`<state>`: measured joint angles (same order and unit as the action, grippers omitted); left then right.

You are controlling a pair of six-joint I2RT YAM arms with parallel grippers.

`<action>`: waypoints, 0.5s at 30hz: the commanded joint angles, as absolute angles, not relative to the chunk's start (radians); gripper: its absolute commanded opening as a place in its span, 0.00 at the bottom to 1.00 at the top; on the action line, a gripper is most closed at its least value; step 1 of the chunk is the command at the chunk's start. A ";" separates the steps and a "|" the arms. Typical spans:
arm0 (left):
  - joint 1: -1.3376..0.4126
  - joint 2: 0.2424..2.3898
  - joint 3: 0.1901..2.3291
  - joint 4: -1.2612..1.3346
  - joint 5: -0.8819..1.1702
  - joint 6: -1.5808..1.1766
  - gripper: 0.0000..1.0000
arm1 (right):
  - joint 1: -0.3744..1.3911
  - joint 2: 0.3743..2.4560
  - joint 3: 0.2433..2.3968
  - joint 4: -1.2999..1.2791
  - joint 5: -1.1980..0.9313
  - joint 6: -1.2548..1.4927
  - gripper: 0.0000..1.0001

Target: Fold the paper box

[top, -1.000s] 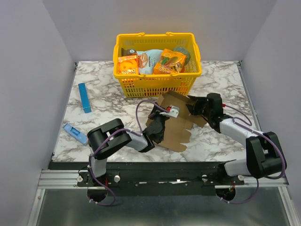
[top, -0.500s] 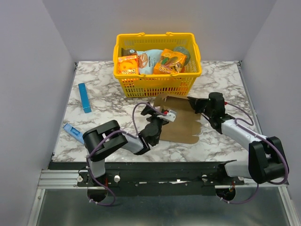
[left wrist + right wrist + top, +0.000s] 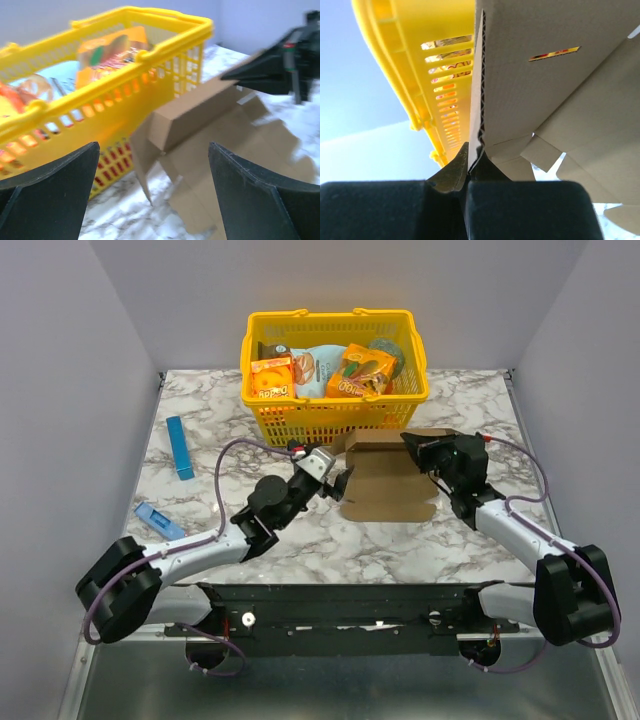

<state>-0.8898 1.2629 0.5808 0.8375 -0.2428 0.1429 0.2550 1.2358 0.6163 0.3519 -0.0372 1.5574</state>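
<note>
The paper box point(image 3: 387, 483) is a brown cardboard sheet held above the marble table just in front of the yellow basket, its back panel standing up. My right gripper point(image 3: 412, 445) is shut on the upright back-right edge; the right wrist view shows the jaws point(image 3: 474, 159) pinching the corrugated edge of the cardboard point(image 3: 545, 75). My left gripper point(image 3: 340, 483) hovers open at the sheet's left edge, touching nothing. In the left wrist view its fingers point(image 3: 265, 195) stand wide apart before the cardboard point(image 3: 210, 130), with the right gripper point(image 3: 270, 70) beyond it.
A yellow basket point(image 3: 335, 415) holding orange snack boxes and packets stands right behind the sheet, close to both grippers point(image 3: 115, 100) point(image 3: 445, 75). A slim blue box point(image 3: 180, 447) and a light blue item point(image 3: 160, 523) lie at the left.
My left gripper has let go of the cardboard, opened wide and moved up. My right gripper has shut on the back-right edge, and the sheet now hangs squarer, closer to the basket.
</note>
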 commanded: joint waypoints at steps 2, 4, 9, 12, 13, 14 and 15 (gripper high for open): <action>-0.805 1.178 0.601 0.474 0.080 -0.165 0.99 | 0.250 1.216 0.572 0.500 -0.029 1.306 0.06; -0.790 1.178 0.614 0.387 0.063 -0.234 0.99 | 0.250 1.216 0.546 0.550 -0.040 1.249 0.06; -0.743 1.167 0.594 0.400 0.105 -0.380 0.99 | 0.252 1.255 0.471 0.739 -0.078 1.169 0.07; -0.718 1.177 0.569 0.452 0.158 -0.411 0.99 | 0.252 1.287 0.437 0.802 -0.097 1.155 0.07; -0.710 1.181 0.563 0.463 0.167 -0.411 0.99 | 0.252 1.295 0.434 0.807 -0.098 1.151 0.07; -0.689 1.184 0.552 0.469 0.173 -0.414 0.99 | 0.252 1.305 0.433 0.807 -0.101 1.147 0.07; -0.675 1.184 0.546 0.492 0.178 -0.425 0.99 | 0.250 1.315 0.431 0.810 -0.107 1.143 0.07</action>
<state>-0.7185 1.1893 0.5804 0.4442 0.0898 -0.3431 0.2543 1.2758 0.4515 0.7029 -0.0742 1.2114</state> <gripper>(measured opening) 0.985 0.071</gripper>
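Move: Some 8 cm ahead of the open left hand, about 2 cm to its right and 5 cm below, hangs the box's left end flap. The open panels lie about 11 cm to that hand's right, 2 cm ahead and 12 cm below; the yellow basket's middle is roughly 23 cm straight ahead, 10 cm below. The right hand already pinches the long wall, its middle about 2 cm below the fingers; from there the flap is about 14 cm left, 1 cm back and 2 cm down. Sinking about 6.5 cm and easing back some 2 cm, the left hand tips its fingers down by about 30 degrees and swings slightly clockwise, staying wide open and clear of the end flap. The right hand keeps its pinch on the long wall, rolling its left side down and tilting its fingers up about 15 degrees each as it drops some 2 cm and draws back slightly. ##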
